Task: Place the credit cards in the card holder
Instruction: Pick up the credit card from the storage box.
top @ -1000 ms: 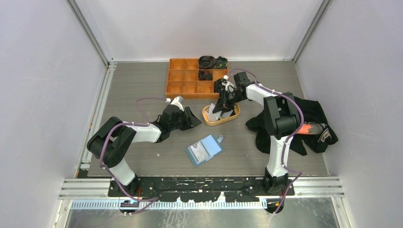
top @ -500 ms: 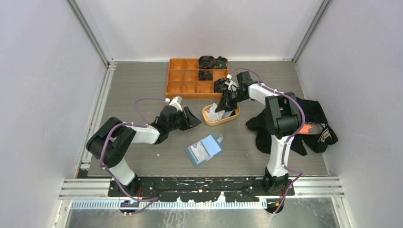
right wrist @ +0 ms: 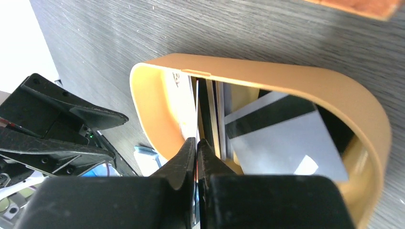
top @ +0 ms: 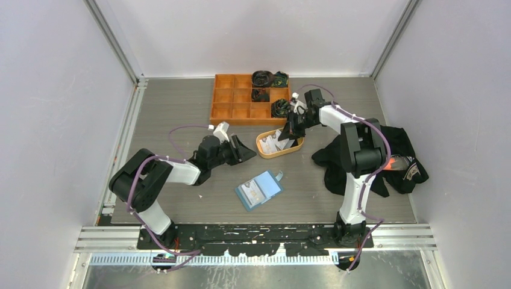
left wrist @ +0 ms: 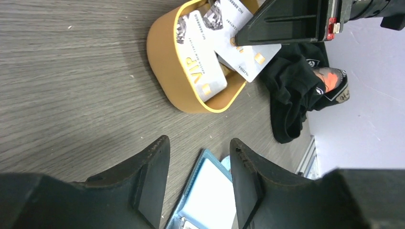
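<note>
Several credit cards (left wrist: 200, 62) stand and lean inside an oval tan dish (top: 263, 150); one white card reads VIP, and a grey one (left wrist: 248, 52) sticks out over the rim. My right gripper (top: 288, 133) reaches into the dish. In the right wrist view this gripper (right wrist: 196, 140) is shut on the thin edge of one upright card, next to a grey card with a black stripe (right wrist: 286, 138). The blue card holder (top: 259, 189) lies open on the table in front of the dish. Low over the table, my left gripper (left wrist: 199, 140) is open and empty, with the card holder (left wrist: 210, 191) just beyond its fingers.
An orange compartment tray (top: 241, 96) with dark bundled items stands behind the dish. A black cloth heap (top: 391, 156) lies at the right, beside the right arm. The dish rim (right wrist: 286, 76) curves close around my right fingers.
My right gripper has closed and shifted slightly right and back over the dish. The cards in the dish have tipped lower. The left gripper has barely moved.
</note>
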Robot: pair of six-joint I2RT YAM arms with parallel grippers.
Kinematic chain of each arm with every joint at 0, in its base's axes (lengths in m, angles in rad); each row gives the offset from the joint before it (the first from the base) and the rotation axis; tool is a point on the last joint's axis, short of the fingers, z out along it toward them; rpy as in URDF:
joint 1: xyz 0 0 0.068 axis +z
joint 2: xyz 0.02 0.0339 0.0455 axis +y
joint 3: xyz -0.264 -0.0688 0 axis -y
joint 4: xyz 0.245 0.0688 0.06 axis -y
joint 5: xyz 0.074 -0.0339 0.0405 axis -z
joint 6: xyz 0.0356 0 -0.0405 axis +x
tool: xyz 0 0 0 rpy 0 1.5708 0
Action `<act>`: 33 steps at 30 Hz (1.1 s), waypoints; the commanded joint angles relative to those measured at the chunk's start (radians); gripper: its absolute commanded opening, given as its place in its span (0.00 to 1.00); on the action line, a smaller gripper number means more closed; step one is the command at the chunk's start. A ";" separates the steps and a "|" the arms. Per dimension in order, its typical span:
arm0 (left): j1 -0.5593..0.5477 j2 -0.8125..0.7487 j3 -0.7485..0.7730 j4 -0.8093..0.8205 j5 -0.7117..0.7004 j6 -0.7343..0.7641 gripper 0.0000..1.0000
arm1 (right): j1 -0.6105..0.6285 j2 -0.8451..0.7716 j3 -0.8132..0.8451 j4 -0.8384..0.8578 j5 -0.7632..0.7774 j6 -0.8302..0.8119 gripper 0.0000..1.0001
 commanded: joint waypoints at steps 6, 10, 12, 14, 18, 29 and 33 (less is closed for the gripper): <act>0.010 0.018 -0.079 0.422 0.155 -0.134 0.58 | -0.046 -0.206 -0.041 0.001 -0.002 -0.113 0.04; 0.003 0.055 -0.116 0.618 0.186 -0.226 0.63 | -0.050 -0.268 -0.071 0.004 -0.060 -0.142 0.03; -0.011 0.056 -0.131 0.670 0.182 -0.242 0.64 | -0.050 -0.304 -0.089 0.008 -0.112 -0.156 0.03; -0.038 0.037 -0.147 0.686 0.161 -0.238 0.64 | -0.050 -0.351 -0.115 0.021 -0.178 -0.157 0.03; -0.094 -0.076 -0.198 0.649 0.063 -0.168 0.65 | -0.050 -0.437 -0.187 0.084 -0.299 -0.118 0.03; -0.346 -0.489 -0.316 0.382 -0.287 0.087 0.83 | 0.031 -0.695 -0.448 0.580 -0.488 0.190 0.02; -0.355 -0.424 -0.337 0.533 -0.262 0.032 0.84 | 0.102 -0.746 -0.475 0.589 -0.509 0.154 0.01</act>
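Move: The right hand already has a card pinched at the left part of the storage box, whose middle is right about under the hand, some 3 cm down. From this hand the card holder lies open about 18 cm back, 7 cm to the left and 5 cm lower; the orange organizer is 17 cm ahead and 10 cm left. From the left hand the card holder is about 12 cm back, 4 cm right and 7 cm below, the storage box 6 cm ahead and 11 cm right. Keeping its pinch on the white card, the right hand draws it up out of the storage box, edging slightly right at first, then carries it back while still climbing: about 17 cm up and 12 cm back, the fingers swinging from slanting down to nearly level. The empty left hand backs away from the box, up some 14 cm and back 12 cm, its fingers opening wider above the card holder. ##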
